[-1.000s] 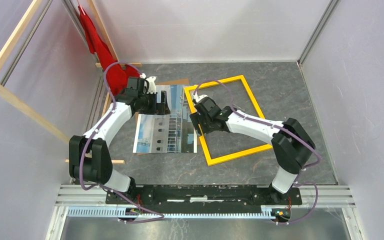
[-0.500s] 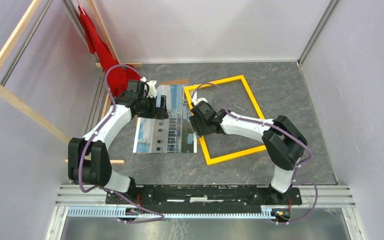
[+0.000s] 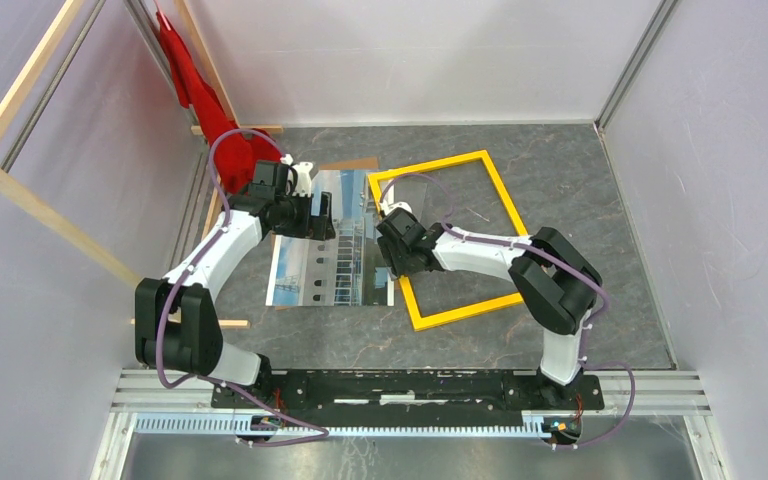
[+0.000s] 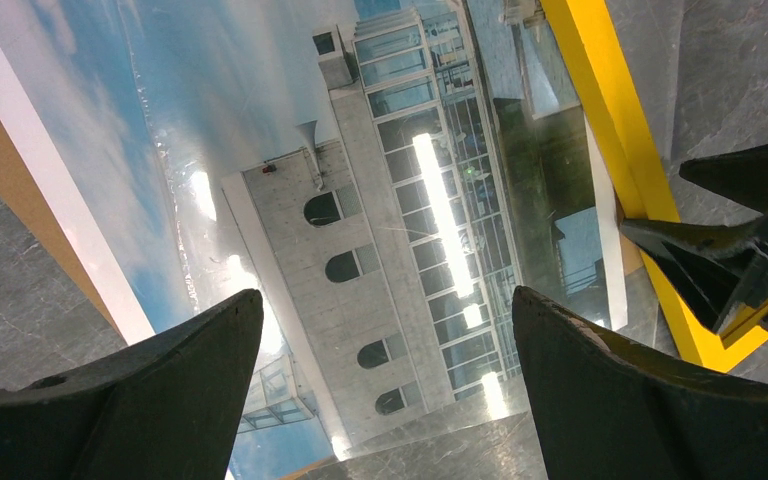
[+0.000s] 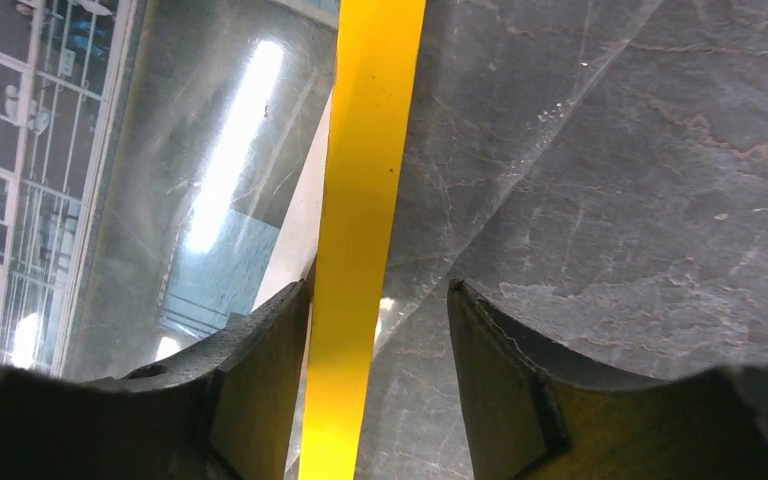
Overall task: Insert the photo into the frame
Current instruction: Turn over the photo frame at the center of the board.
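The photo (image 3: pixel 310 270), a building against blue sky, lies face up on the table, left of the yellow frame (image 3: pixel 427 166). A glossy clear sheet seems to lie over its right part. My left gripper (image 3: pixel 323 215) hovers open and empty over the photo (image 4: pixel 380 230), as the left wrist view (image 4: pixel 387 293) shows. My right gripper (image 3: pixel 392 240) is partly open, its jaws straddling the frame's left rail (image 5: pixel 365 200) and closing, as the right wrist view (image 5: pixel 380 285) shows. The rail (image 4: pixel 610 130) and the right gripper's fingers (image 4: pixel 730 260) also show in the left wrist view.
A brown backing board (image 3: pixel 352 163) sticks out from under the photo's far edge. A red cloth (image 3: pixel 200 100) hangs at the back left beside wooden bars (image 3: pixel 20 90). White walls close in the table at the back and right.
My right arm has swung its elbow leftward and its gripper has come down over the frame's left rail. The left arm, photo and frame have hardly moved.
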You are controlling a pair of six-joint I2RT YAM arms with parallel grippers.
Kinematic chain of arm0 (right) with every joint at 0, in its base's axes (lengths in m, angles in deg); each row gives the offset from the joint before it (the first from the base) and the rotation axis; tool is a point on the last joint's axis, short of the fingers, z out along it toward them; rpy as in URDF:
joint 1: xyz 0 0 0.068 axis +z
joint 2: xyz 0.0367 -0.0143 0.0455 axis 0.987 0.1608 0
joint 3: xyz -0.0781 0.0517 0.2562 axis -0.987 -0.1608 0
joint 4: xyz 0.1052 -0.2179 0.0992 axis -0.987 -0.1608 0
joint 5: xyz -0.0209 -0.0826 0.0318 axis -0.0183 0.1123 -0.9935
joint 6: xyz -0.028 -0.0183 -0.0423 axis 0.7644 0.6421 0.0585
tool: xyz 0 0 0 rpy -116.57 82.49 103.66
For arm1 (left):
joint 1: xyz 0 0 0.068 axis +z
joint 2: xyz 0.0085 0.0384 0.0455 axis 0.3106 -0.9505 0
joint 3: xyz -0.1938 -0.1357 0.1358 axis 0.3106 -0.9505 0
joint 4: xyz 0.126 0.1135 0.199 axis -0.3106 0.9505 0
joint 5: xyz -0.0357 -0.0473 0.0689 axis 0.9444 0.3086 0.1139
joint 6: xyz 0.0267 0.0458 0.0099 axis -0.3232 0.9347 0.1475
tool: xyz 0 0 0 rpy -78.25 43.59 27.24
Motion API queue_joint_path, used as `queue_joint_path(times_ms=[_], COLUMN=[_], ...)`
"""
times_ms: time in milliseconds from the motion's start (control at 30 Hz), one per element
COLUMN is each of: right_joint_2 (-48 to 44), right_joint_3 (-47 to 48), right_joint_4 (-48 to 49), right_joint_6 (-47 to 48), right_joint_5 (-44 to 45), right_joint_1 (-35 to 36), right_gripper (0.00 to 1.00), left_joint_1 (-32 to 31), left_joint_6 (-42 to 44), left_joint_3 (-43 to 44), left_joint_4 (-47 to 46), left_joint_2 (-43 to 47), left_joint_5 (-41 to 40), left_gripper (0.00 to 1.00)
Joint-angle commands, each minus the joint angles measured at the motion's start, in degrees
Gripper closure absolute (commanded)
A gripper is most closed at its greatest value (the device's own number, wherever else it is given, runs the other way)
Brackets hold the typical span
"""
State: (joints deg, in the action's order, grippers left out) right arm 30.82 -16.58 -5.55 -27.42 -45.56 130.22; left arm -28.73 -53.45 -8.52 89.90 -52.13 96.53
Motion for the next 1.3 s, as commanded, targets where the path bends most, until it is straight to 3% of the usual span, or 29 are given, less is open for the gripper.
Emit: queue_joint_path(times_ms=[0, 100, 400, 800, 900, 1067, 1267], right_joint_2=[2.1, 2.8, 1.9, -7.5, -11.0, -17.5, -22.8], right_joint_3=[0.4, 0.5, 3.1, 15.4, 14.7, 12.7, 10.8], right_joint_4=[2.1, 2.2, -1.2, -9.3, -6.7, -0.4, 4.7], right_joint_6=[-1.9, -2.4, -4.8, -8.3, -11.7, -17.3, -25.0], right_joint_5=[0.0, 0.1, 0.8, -7.4, -13.3, -23.1, -30.1], right_joint_1=[0.5, 0.6, 0.6, -0.5, -2.3, -5.2, -8.2], right_gripper=[0.42, 0.49, 0.87, 0.95, 0.95, 0.93, 0.93], left_joint_1=[-0.1, -0.1, -1.7, -4.0, -4.0, -4.2, -7.8], left_joint_6=[4.5, 4.9, 5.4, 3.9, 1.3, -2.8, -4.1], left_joint_3=[0.6, 0.0, -2.6, -2.2, -1.8, -0.2, 6.3], left_joint_4=[1.5, 1.5, 0.2, -1.2, -2.1, -3.7, -4.7], left_joint_2=[1.4, 1.7, 1.0, 2.4, 3.0, 5.3, 6.1], left_joint_5=[-0.7, -0.7, -0.7, 0.1, -0.3, 5.8, 9.0], left_gripper=[0.0, 0.0, 0.0, 0.0, 0.0, 0.0, 0.0])
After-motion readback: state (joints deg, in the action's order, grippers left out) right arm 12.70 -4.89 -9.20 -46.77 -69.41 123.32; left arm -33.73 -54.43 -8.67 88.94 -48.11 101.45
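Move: The photo frame's left bar, near mid-length, runs between the open right fingers, about 1 cm left of that hand and 1 cm below it. The bar's far corner is roughly 18 cm ahead and 4 cm left, and the photo's middle is some 13 cm left, 6 cm ahead and 3 cm below. From the left hand, that grip spot is about 13 cm right, 6 cm back and 10 cm below. Ease the right gripper down and left about 1 cm, close it on the frame's left bar, then lift the bar some 22 cm while drifting a few centimetres left and rolling the hand's left side up about 40 degrees. Keep the left gripper wide open: ease it slightly back and down, then bring it right and up over the photo. ##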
